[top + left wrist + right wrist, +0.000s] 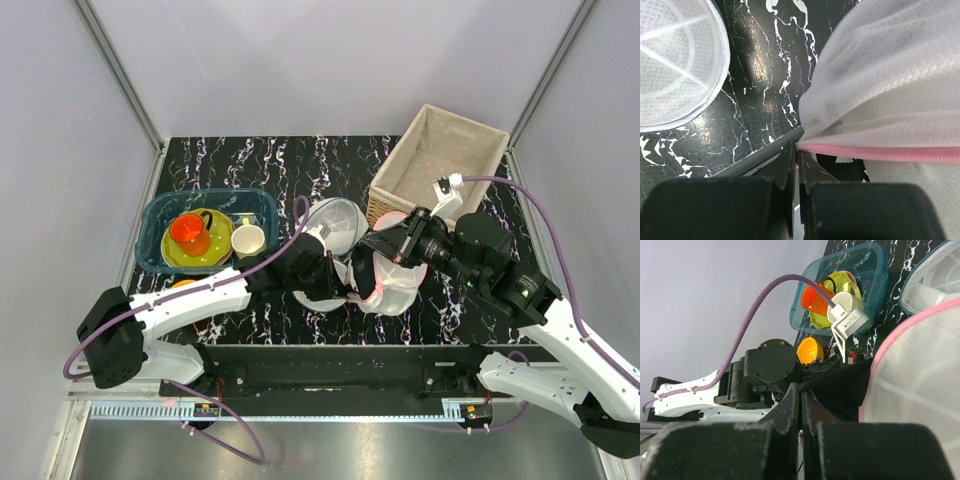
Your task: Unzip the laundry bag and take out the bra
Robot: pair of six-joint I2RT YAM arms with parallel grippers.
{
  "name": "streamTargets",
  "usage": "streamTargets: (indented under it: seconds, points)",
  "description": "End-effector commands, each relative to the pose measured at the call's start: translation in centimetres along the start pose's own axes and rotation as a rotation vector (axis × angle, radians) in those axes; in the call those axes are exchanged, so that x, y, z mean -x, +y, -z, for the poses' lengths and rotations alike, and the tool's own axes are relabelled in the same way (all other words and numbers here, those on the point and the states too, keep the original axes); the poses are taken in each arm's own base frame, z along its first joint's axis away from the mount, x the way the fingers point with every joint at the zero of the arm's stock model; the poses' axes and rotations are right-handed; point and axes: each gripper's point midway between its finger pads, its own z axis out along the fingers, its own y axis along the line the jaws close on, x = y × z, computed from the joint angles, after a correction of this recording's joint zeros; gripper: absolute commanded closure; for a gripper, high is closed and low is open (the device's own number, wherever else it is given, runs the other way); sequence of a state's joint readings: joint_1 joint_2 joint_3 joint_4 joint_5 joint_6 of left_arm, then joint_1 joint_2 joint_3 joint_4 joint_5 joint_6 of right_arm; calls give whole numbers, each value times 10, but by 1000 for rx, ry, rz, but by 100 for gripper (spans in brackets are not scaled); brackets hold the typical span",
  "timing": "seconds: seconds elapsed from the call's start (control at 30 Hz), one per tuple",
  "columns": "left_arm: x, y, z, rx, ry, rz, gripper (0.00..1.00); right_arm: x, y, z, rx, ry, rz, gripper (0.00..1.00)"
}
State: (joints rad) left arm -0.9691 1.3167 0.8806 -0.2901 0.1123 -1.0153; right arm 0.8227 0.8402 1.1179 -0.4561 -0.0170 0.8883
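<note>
The laundry bag (pixel 392 290), white mesh with a pink rim, lies at the table's near middle between both grippers. My left gripper (pixel 345 290) is shut on the bag's pink rim at its left end (pixel 797 150); the mesh (pixel 890 75) bulges above the jaws. A black bra (pixel 840 169) shows under the pink rim. My right gripper (pixel 372 248) is shut on the black bra (pixel 850 385), which stretches from the jaw tips (pixel 802 390) to the bag's opening (pixel 920 400).
An all-white mesh dome (pixel 335 220) lies just behind the bag, also in the left wrist view (pixel 675 65). A wicker basket (pixel 440 155) stands at the back right. A teal bin (pixel 165 215) at the left holds an orange cup (pixel 188 232) and other cups.
</note>
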Motion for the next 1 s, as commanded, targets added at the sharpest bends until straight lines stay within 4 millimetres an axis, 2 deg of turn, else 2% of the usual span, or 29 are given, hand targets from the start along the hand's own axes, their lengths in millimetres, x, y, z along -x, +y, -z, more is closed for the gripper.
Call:
streamTargets:
  seconds: [0.0, 0.03, 0.1, 0.13, 0.2, 0.23, 0.27, 0.3, 0.37, 0.4, 0.43, 0.53, 0.6, 0.67, 0.7, 0.73, 0.77, 0.8, 0.87, 0.9, 0.97]
  points:
    - [1, 2, 6, 32, 3, -35, 100, 34, 30, 10, 111, -150, 13, 100]
    - [3, -1, 9, 24, -1, -37, 100, 23, 12, 2, 69, -130, 9, 100]
    - [10, -18, 23, -26, -21, -48, 100, 6, -10, -3, 24, -94, -4, 100]
    - [13, -24, 30, -43, -33, -65, 100, -17, -40, -11, -38, -45, -12, 100]
    - [23, -40, 48, -80, -70, -92, 100, -39, -71, -16, -101, -2, -47, 100]
    - [27, -42, 51, -80, -86, -110, 100, -57, -95, -20, -153, 34, -57, 100]
    - [28, -43, 53, -80, -92, -115, 100, -63, -98, -22, -156, 53, -70, 100]
    - [30, -45, 54, -83, -96, -122, 100, -69, -101, -24, -164, 73, -87, 100]
    - [26, -42, 46, -69, -60, -131, 100, -65, -82, -24, -109, 91, -99, 100]
    - [22, -39, 44, -58, -39, -130, 100, -61, -72, -22, -86, 90, -98, 100]
    - [19, -39, 39, -55, -14, -133, 100, -49, -54, -17, -45, 74, -93, 100]
    - [15, -34, 34, -47, -1, -125, 100, -31, -26, -1, 17, 45, -69, 100]
    - [16, -32, 31, -50, -10, -119, 100, -24, -29, 6, -1, 9, -46, 100]
    - [13, -27, 25, -34, 1, -112, 100, -29, -58, 1, -96, -14, -41, 100]
    - [12, -27, 22, -35, 8, -110, 100, -35, -71, -3, -135, -9, -47, 100]
    - [11, -26, 20, -34, 16, -108, 100, -50, -95, -8, -194, 23, -55, 100]
    - [9, -24, 15, -31, 30, -108, 100, -61, -101, -12, -207, 65, -68, 100]
    - [6, -27, 12, -53, 44, -123, 100, -68, -101, -14, -201, 92, -87, 100]
    - [3, -26, 5, -52, 68, -132, 100, -67, -88, -12, -156, 111, -86, 100]
    - [2, -27, 4, -60, 81, -138, 100, -53, -72, -8, -127, 78, -73, 100]
    - [1, -28, 1, -65, 88, -141, 100, -29, -68, 5, -156, -10, -26, 100]
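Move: The right hand holds the bra's top end high up. The laundry bag hangs about 20 cm below that hand and some 5 cm to its right, level fore and aft; from the left hand, which pinches its pink zip edge, the bag's middle is about 7 cm right, 2 cm forward and slightly higher. The flat white bag lies some 10 cm forward and 7 cm left of the left hand, 12 cm lower. The wicker basket is about 28 cm forward and 14 cm right of the right hand, 30 cm lower. Down, up and down again in quick shakes, the right hand keeps its shut grip on the bra: it drops roughly 15 cm towards the laundry bag, bounces back up 9 cm, then sinks another 5, its fingers ending tipped about 10 degrees lower. The left hand keeps the pink zip edge pinched, jerking upward about 5 cm and then easing most of the way back down. ##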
